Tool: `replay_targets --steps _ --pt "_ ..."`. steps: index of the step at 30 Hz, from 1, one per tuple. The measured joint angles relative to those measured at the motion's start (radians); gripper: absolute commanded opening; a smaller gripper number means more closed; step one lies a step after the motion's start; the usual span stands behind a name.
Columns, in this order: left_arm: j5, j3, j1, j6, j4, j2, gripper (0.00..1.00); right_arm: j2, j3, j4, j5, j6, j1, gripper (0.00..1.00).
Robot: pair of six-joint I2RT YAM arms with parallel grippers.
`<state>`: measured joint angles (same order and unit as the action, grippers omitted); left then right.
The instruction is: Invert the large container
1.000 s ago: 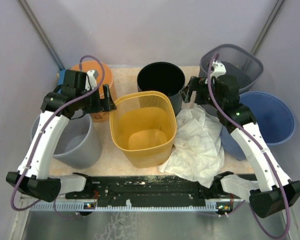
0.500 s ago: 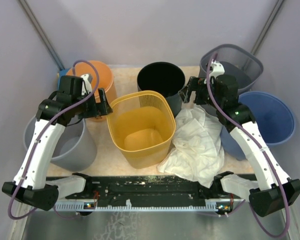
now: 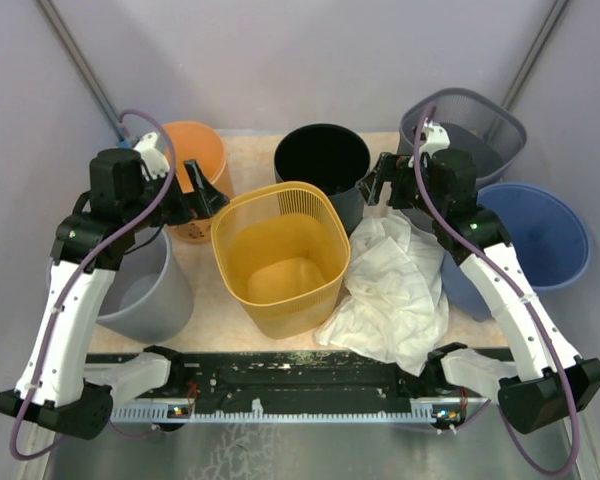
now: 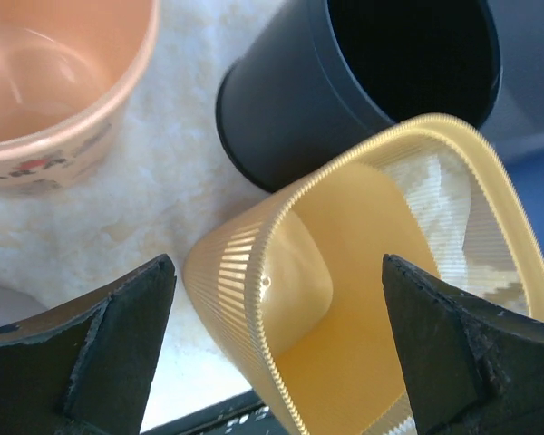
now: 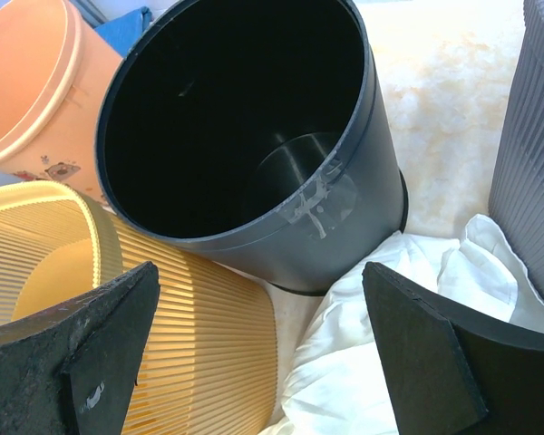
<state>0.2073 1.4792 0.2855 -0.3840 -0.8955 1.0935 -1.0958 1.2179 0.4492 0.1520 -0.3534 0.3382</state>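
Note:
The large container, a yellow ribbed basket [image 3: 280, 255], stands upright with its mouth up in the middle of the table. My left gripper [image 3: 202, 194] hangs open just left of its far-left rim, touching nothing. In the left wrist view the basket [image 4: 344, 272] lies below and between the spread fingers of that gripper [image 4: 276, 299]. My right gripper [image 3: 380, 185] is open above the gap between the black bin and the white cloth. The right wrist view shows the basket's ribbed wall [image 5: 163, 308] at lower left of the gripper [image 5: 258, 290].
A black bin [image 3: 322, 160] stands behind the basket, an orange tub [image 3: 195, 150] at back left and a grey bucket [image 3: 145, 285] at left. A grey mesh bin [image 3: 480, 125] and a blue bin [image 3: 545, 235] crowd the right. A white cloth [image 3: 395, 290] lies right of the basket.
My left gripper has risen and turned, staying just left of the basket's rim, opening a little wider. The basket has shifted slightly left. The right arm has stayed still.

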Motion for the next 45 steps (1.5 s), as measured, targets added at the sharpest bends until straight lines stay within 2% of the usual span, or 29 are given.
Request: replay_targets --steps 5,10,24,33,40,45 --pt "-0.186 0.047 0.000 -0.086 -0.046 -0.012 0.99 0.000 0.000 -0.001 0.005 -0.010 0.000 0.94" --pt "-0.348 0.037 0.000 -0.109 -0.127 0.018 0.99 0.000 0.000 -0.001 0.007 -0.011 0.000 0.94" --pt "-0.283 -0.033 0.012 -0.014 -0.139 0.079 0.99 0.000 -0.001 -0.013 0.016 -0.018 0.000 0.94" --pt "-0.449 -0.061 0.009 -0.036 -0.246 0.097 0.99 -0.002 -0.001 -0.014 0.023 -0.026 0.000 0.94" --pt "-0.477 -0.100 -0.145 -0.025 -0.274 0.099 0.99 -0.007 -0.001 -0.014 0.026 -0.024 0.000 0.94" --pt "-0.360 0.011 -0.140 0.026 -0.221 0.100 0.99 -0.007 -0.001 -0.014 0.026 -0.022 0.000 0.94"
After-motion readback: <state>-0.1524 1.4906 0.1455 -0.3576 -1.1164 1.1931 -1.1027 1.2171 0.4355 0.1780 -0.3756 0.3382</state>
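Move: The grey container stands some 20 cm to the left hand's left and about 6 cm back, its middle roughly 20 cm below the hand. The yellow container is about 18 cm to this hand's right and 3 cm nearer the robot; the orange bucket lies some 20 cm ahead and 5 cm left, both also well below the hand. From the right hand, the grey container is about 60 cm to the left and 12 cm back. Leftward and down, the left hand swings about 12 cm out from beside the yellow container's rim to the grey container's side, sinking some 11 cm and easing briefly midway. Its fingers stay wide open while the wrist tips down and turns about 30 degrees counter-clockwise; the hand then lifts about 4 cm, drifting slightly back right and partly undoing the turn. ##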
